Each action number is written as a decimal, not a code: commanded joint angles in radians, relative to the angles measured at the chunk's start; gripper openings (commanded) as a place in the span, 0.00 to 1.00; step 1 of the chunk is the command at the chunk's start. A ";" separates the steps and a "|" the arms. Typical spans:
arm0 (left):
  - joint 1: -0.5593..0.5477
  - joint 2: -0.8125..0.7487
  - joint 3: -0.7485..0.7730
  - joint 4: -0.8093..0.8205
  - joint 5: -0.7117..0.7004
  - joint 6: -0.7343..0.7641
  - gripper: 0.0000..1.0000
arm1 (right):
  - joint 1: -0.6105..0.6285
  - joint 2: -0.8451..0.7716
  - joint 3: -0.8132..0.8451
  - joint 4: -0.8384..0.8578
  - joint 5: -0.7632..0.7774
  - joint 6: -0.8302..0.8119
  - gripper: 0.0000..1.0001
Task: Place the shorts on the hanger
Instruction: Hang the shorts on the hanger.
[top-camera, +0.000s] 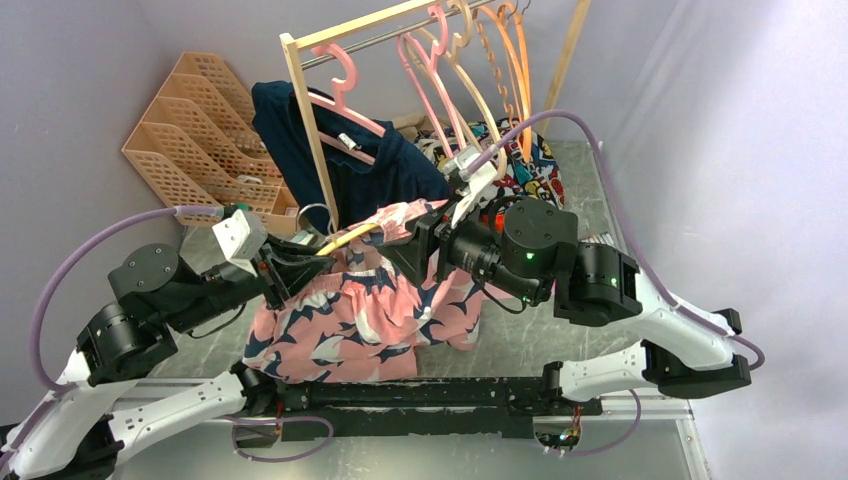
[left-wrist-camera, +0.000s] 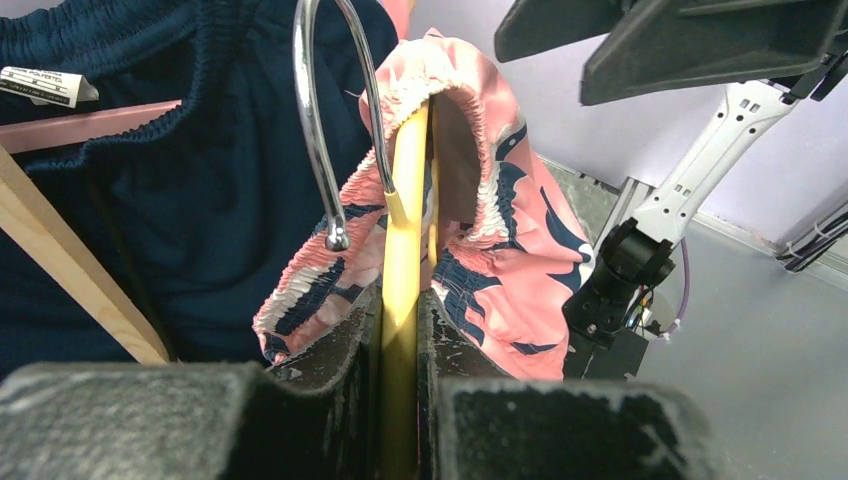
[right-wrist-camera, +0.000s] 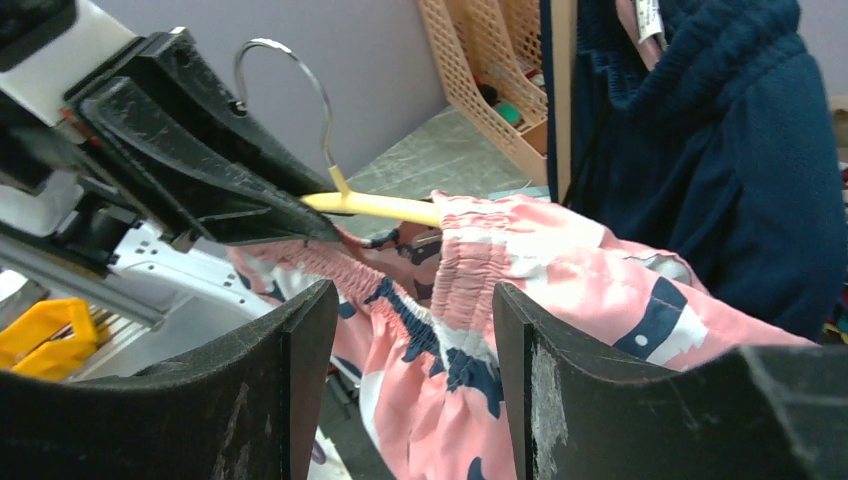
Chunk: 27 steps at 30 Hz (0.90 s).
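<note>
The salmon-pink shorts (top-camera: 350, 320) with navy and white shapes hang between the two arms, their elastic waistband draped over one arm of the pale yellow hanger (left-wrist-camera: 405, 200). My left gripper (left-wrist-camera: 400, 330) is shut on the hanger's yellow bar just below its silver hook (left-wrist-camera: 320, 120). The hanger's far end is hidden inside the waistband (right-wrist-camera: 470, 230). My right gripper (right-wrist-camera: 412, 300) is open on the shorts' right side. The gathered waistband sits in the gap between its fingers, and neither finger presses on it. From above, the right gripper (top-camera: 420, 245) faces the left gripper (top-camera: 305, 262).
A wooden clothes rack (top-camera: 310, 130) stands behind, carrying pink (top-camera: 345, 105), beige and orange hangers (top-camera: 515, 70) and a plain navy garment (top-camera: 370, 165). A multicoloured cartoon-print cloth (top-camera: 530, 170) lies at the back right. Orange lattice trays (top-camera: 195, 125) lean at the back left.
</note>
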 joint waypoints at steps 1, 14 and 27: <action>0.004 -0.007 0.006 0.116 0.039 -0.012 0.07 | 0.002 0.020 0.025 0.015 0.088 -0.026 0.62; 0.004 -0.009 -0.006 0.133 0.077 -0.005 0.07 | 0.002 0.073 0.005 0.009 0.196 -0.035 0.54; 0.004 -0.029 -0.032 0.156 0.183 -0.006 0.07 | 0.002 0.108 0.017 0.023 0.208 -0.055 0.15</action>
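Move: The edge of the pink shorts' waistband, draped over the yellow hanger's arm, lies about 4 cm ahead of the open right gripper, 2 cm to its left and 3 cm below. The hanger's hook is roughly 10 cm to this gripper's left and 5 cm ahead, near its height; the navy shorts hang some 15 cm ahead, 9 cm left and 10 cm lower. From the left gripper, the waistband edge lies about 5 cm ahead and 9 cm right, nearly level. Bring the right gripper about 4 cm forward and some 3 cm down onto the waistband edge at the hanger's arm, turning it roughly 10 degrees clockwise and dipping its fingertips a little. Start closing halfway there, so that the tips pinch the band where the hanger goes in. Keep the left gripper in place, still clamped on the hanger. ##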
